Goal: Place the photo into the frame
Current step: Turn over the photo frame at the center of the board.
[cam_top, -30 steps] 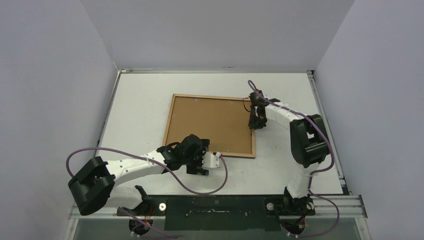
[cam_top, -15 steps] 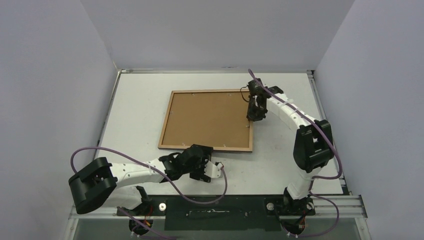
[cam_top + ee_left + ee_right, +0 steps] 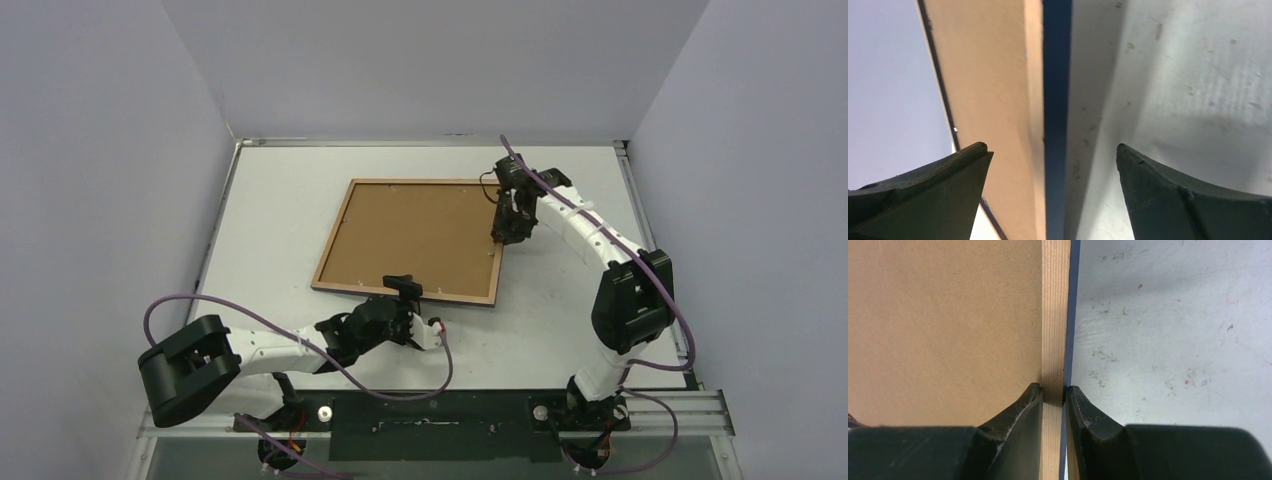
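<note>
The frame (image 3: 410,235) has its light wood-brown back up, its right side lifted off the white table (image 3: 270,190); its navy edge (image 3: 1056,100) shows from the side. My right gripper (image 3: 503,232) is shut on the frame's right rail (image 3: 1055,315), one finger (image 3: 1023,412) on the back and one on the outer edge. My left gripper (image 3: 406,297) stands open at the near rail, and that rail runs between its spread fingers (image 3: 918,195) without touching them. The photo is out of view.
Pale walls close the table in on the left, back and right. A metal rail (image 3: 430,141) runs along the far edge. Purple cables loop from both arms, the left one (image 3: 400,378) over the near table.
The frame has slid and turned, its near left corner going left and the near edge away from me. My left gripper has rolled sideways and come up around the near rail. The right arm stretched farther out.
</note>
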Robot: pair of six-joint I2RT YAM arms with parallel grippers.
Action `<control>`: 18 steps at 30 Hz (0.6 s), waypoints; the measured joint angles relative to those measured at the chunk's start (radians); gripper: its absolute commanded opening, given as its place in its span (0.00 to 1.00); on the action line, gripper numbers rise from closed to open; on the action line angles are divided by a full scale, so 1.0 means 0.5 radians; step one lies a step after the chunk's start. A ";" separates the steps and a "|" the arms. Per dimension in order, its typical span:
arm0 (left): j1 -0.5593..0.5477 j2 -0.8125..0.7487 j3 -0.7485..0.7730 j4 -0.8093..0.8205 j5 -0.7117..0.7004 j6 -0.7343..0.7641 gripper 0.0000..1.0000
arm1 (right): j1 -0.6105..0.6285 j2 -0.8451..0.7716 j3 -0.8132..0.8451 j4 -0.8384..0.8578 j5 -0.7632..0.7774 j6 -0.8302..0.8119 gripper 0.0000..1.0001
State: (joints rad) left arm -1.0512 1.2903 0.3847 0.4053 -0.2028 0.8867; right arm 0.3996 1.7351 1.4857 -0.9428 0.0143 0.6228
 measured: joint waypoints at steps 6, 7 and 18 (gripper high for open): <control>0.011 0.000 0.000 0.140 -0.045 0.074 0.91 | 0.026 -0.060 0.000 -0.014 -0.019 0.056 0.05; 0.011 0.000 0.000 0.142 -0.050 0.083 0.89 | 0.033 -0.067 0.000 -0.020 -0.023 0.067 0.05; 0.098 -0.007 0.036 0.101 -0.112 0.159 0.31 | 0.138 -0.141 -0.002 -0.005 -0.052 0.173 0.05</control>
State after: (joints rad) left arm -1.0019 1.2869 0.4026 0.4557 -0.2588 0.9665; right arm 0.4686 1.6646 1.4849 -0.9451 -0.0116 0.7094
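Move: The left hand, fingers wide open, stands astride the photo frame's near rail, which is about 2 cm ahead of it, 1 cm to its right and roughly level in height. The frame's near right corner is some 19 cm to that hand's right and 4 cm back. The right hand already grips the raised right rail right at its pads; from there the stretch the left hand wants is about 22 cm left, 11 cm back and 5 cm lower. Still pinching the right rail, the right hand carries it about 3 cm left and nearly as far up, easing back a little. Meanwhile the left hand works forward and up onto the near rail, some 3 cm forward and 2 cm up, and then closes its fingers about halfway around it, one on each side; a firm hold can't be seen yet. ##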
